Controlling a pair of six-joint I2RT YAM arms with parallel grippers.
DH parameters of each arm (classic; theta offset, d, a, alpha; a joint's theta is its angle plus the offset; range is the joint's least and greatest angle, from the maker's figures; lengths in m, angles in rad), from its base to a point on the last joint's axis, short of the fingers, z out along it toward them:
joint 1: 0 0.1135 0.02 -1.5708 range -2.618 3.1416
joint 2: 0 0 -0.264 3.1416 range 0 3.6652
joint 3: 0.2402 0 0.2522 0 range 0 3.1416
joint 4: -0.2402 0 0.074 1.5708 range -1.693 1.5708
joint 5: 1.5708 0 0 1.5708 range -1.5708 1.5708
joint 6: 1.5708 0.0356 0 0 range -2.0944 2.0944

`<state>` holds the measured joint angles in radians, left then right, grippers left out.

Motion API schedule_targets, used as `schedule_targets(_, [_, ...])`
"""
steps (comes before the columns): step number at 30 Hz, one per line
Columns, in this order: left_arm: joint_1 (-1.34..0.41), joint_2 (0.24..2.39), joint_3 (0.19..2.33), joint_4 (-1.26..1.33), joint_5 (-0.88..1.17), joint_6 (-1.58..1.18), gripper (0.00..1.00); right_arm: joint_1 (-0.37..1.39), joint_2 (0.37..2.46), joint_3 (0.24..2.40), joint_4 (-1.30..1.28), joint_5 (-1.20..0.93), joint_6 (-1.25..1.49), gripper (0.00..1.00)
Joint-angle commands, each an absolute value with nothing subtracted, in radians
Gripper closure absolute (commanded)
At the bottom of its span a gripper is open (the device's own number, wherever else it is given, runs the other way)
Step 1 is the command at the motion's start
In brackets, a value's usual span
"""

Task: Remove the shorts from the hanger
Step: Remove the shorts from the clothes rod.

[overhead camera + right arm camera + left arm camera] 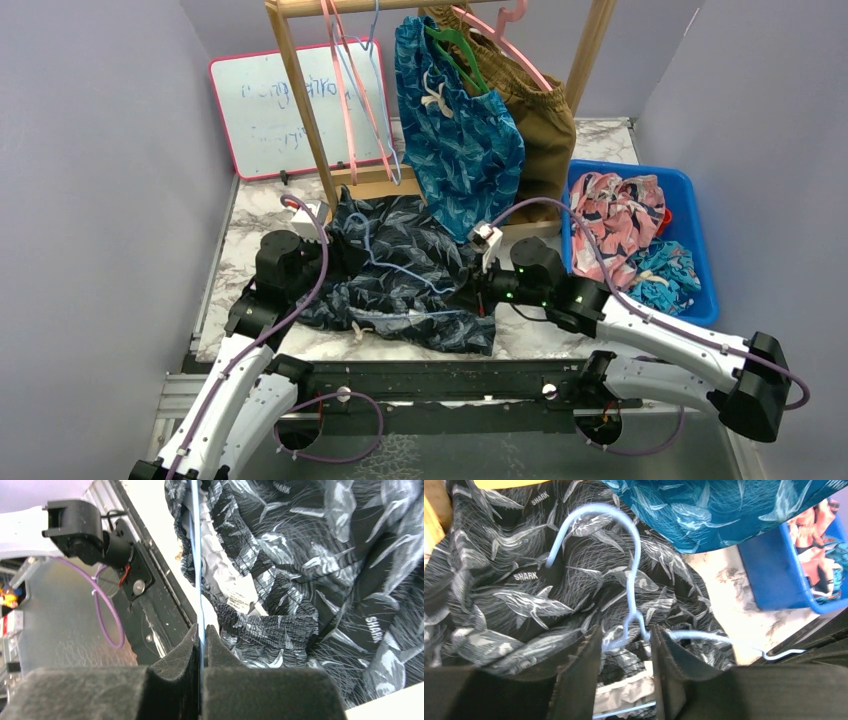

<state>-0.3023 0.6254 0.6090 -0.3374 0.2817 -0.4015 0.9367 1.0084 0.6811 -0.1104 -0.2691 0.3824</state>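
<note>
Black shark-print shorts [400, 270] lie crumpled on the marble table with a light blue wire hanger [385, 262] still threaded in them. In the left wrist view the hanger's hook [634, 545] curls over the shorts [524, 600]. My left gripper [626, 630] is open, and the hanger's twisted neck stands between its fingers, close to the right one. My right gripper [201, 629] is shut on the hanger's thin blue bar [196, 555], beside the shorts' elastic waistband [265, 625]. From above, the left gripper [330, 222] is at the shorts' far left and the right gripper [472, 293] at their right edge.
A wooden rack [300, 90] at the back carries teal patterned shorts [460, 140], brown shorts [540, 110] and bare pink and blue hangers [350, 100]. A whiteboard [265, 110] leans at the back left. A blue bin [700, 270] on the right holds pink-print and blue shorts.
</note>
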Motion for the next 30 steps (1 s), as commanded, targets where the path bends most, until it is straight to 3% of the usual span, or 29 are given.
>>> schedule_targets(1, [-0.298, 0.621, 0.609, -0.309, 0.309, -0.398, 0.48, 0.936, 0.932, 0.664, -0.106, -0.143, 0.398, 0.99])
schedule_targets(6, [-0.299, 0.590, 0.611, -0.314, 0.291, -0.403, 0.23, 0.936, 0.867, 0.643, -0.146, -0.078, 0.441, 0.99])
schedule_targets(11, [-0.299, 0.528, 0.604, -0.332, 0.192, -0.419, 0.12, 0.936, 0.773, 0.601, -0.177, -0.042, 0.488, 0.99])
schedule_targets(21, [-0.299, 0.464, 0.627, -0.380, -0.017, -0.411, 0.02, 0.935, 0.552, 0.626, -0.305, 0.024, 0.496, 0.99])
schedule_targets(30, [-0.299, 0.445, 0.606, -0.376, -0.118, -0.394, 0.01, 0.936, 0.434, 0.699, -0.406, 0.112, 0.443, 0.99])
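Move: The right hand grips the blue hanger's right end; the black shorts lie about 10 cm to its left, 3 cm farther out and 8 cm below. The hanging teal shorts are roughly 18 cm ahead and 10 cm higher, the blue bin some 37 cm to its right, 10 cm farther out and 8 cm lower. From the left hand, at the hanger's neck, the hanger's middle is about 8 cm right and 4 cm back. Left fingers open and withdraw 5 cm left; the right keeps the hanger, carrying it 9 cm right and 8 up. ##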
